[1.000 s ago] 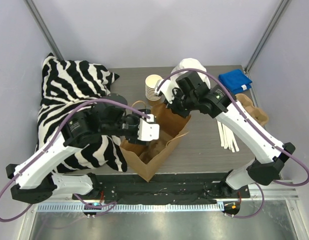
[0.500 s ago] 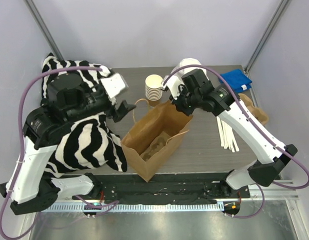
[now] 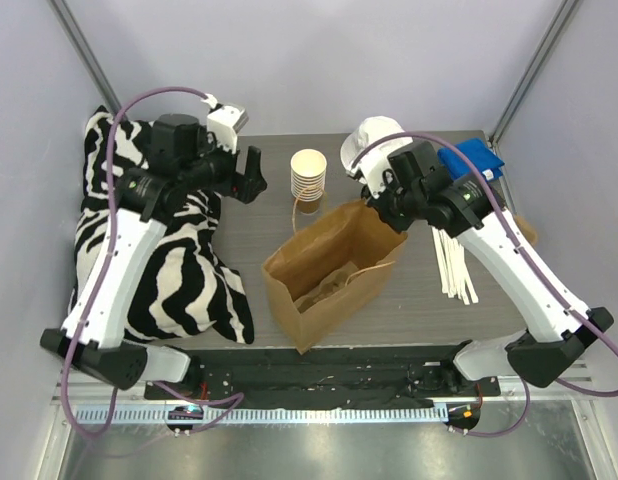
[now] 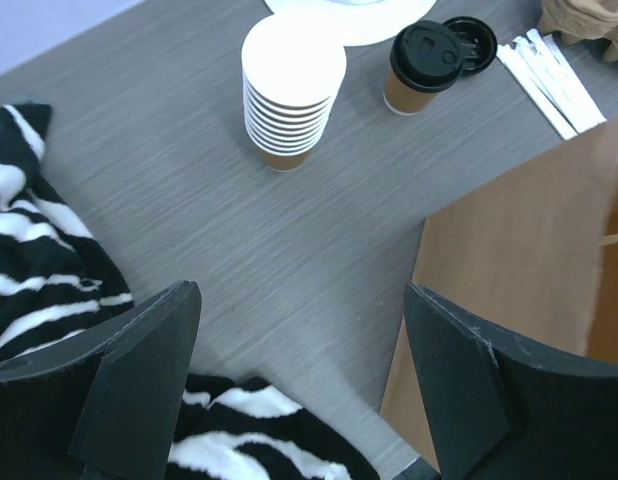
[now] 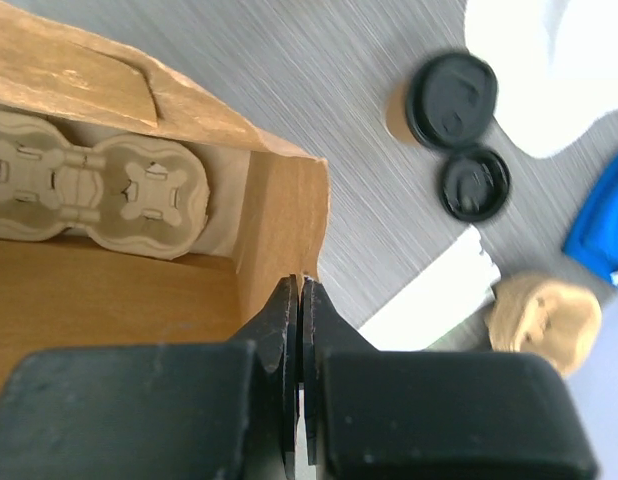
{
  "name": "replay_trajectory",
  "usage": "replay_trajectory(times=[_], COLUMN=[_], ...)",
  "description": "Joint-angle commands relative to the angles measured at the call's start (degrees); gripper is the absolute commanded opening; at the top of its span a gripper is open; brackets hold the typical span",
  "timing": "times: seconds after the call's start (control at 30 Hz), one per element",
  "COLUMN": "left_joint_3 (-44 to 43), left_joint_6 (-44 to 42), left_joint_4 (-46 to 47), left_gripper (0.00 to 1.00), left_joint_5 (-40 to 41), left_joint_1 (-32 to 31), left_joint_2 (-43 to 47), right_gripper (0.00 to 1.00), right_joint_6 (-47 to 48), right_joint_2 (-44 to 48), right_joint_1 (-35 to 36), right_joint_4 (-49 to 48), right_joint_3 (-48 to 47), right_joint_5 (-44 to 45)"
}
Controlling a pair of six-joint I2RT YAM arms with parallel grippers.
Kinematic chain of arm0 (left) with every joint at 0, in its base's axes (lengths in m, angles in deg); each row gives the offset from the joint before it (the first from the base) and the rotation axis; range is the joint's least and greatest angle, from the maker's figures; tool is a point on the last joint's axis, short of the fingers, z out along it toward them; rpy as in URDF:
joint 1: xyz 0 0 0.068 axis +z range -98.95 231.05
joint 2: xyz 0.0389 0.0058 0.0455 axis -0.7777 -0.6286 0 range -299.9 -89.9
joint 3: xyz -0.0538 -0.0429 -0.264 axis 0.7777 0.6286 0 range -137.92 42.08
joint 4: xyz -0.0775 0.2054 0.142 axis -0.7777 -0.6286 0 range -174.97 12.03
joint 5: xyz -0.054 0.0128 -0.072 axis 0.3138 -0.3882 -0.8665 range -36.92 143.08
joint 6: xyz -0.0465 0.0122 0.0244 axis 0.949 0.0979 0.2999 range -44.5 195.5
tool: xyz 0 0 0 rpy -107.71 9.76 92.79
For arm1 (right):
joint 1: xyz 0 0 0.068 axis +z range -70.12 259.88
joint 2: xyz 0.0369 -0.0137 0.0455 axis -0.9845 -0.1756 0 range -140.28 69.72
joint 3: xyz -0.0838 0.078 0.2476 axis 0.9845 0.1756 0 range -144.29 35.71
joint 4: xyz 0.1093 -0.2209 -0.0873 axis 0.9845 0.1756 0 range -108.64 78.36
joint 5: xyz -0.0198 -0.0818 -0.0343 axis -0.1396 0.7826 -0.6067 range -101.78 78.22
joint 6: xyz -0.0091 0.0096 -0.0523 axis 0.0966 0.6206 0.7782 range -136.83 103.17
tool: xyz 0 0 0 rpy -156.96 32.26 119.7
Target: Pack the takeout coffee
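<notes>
The takeout coffee (image 4: 422, 68), a cream cup with a brown band and black lid (image 5: 451, 98), stands on the grey table behind the brown paper bag (image 3: 334, 265). The right arm hides it in the top view. My left gripper (image 3: 251, 176) hangs open and empty over the table's back left, near the zebra cloth, its wide fingers (image 4: 139, 370) framing bare table. My right gripper (image 5: 299, 285) is shut on the bag's rim (image 5: 284, 215) at its far right corner. A tan pulp tray (image 5: 99, 185) lies inside the bag.
A stack of lidless cups (image 4: 289, 95) stands left of the coffee, with a loose black lid (image 4: 474, 42) on its right. A white round item (image 3: 372, 135), blue cloth (image 3: 469, 160), white sticks (image 3: 454, 265) and a tan lump (image 5: 544, 320) lie at the right. Zebra cloth (image 3: 159, 270) covers the left.
My left gripper has moved away from the bag, swung to the back left and opened wider. The bag has shifted right in the right gripper's hold.
</notes>
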Motion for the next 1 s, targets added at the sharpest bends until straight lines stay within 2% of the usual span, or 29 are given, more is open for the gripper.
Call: replay_trajectory(times=[0.0,0.13,0.33,0.5,0.57,0.8,0.97], left_joint_3=[1.1,1.1,-5.1,-10.4,-12.2,-17.2,-18.8], left_joint_6=[3.5,5.2,2.3,-0.5,0.0,2.0,1.0], left_joint_4=[9.4,16.4,19.6,21.4,23.2,25.4,26.7], left_gripper=[0.88,0.91,0.91,0.91,0.91,0.91,0.92], left_joint_5=[-4.0,-10.0,-8.2,-4.4,-4.1,-4.7,0.1], left_joint_1=[0.5,-0.6,-7.9,-14.6,-16.3,-18.0,-20.0], left_joint_2=[-4.9,-9.8,-18.6,-25.1,-28.4,-36.1,-39.5], right_gripper=[0.01,0.01,0.01,0.01,0.01,0.01,0.01], right_joint_6=[-1.3,-0.6,-0.3,-2.4,-2.8,-3.7,-3.2], right_joint_2=[4.4,8.1,16.0,20.1,21.8,23.2,25.8], right_joint_1=[-1.6,-2.9,-5.0,-6.7,-7.4,-12.5,-14.8], right_joint_4=[2.7,3.8,5.1,7.5,7.7,7.5,10.7], right_joint_3=[0.2,4.6,11.5,12.6,13.2,11.9,12.8], right_joint_5=[5.0,7.0,9.3,12.5,16.2,22.6,24.3])
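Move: The lidded coffee cup stands about 17 cm ahead of the left hand, 30 cm to its right and 31 cm below. From that hand, the cup stack is 16 cm ahead and 12 cm right; the loose black lid, 18 ahead and 40 right. The right hand pinches the bag's rim; the white sticks lie some 6 cm ahead, 18 cm right and 29 cm below. Left swings about 23 cm right, descending towards the lidded cup, open; right drags the pinched bag rim right, back. ##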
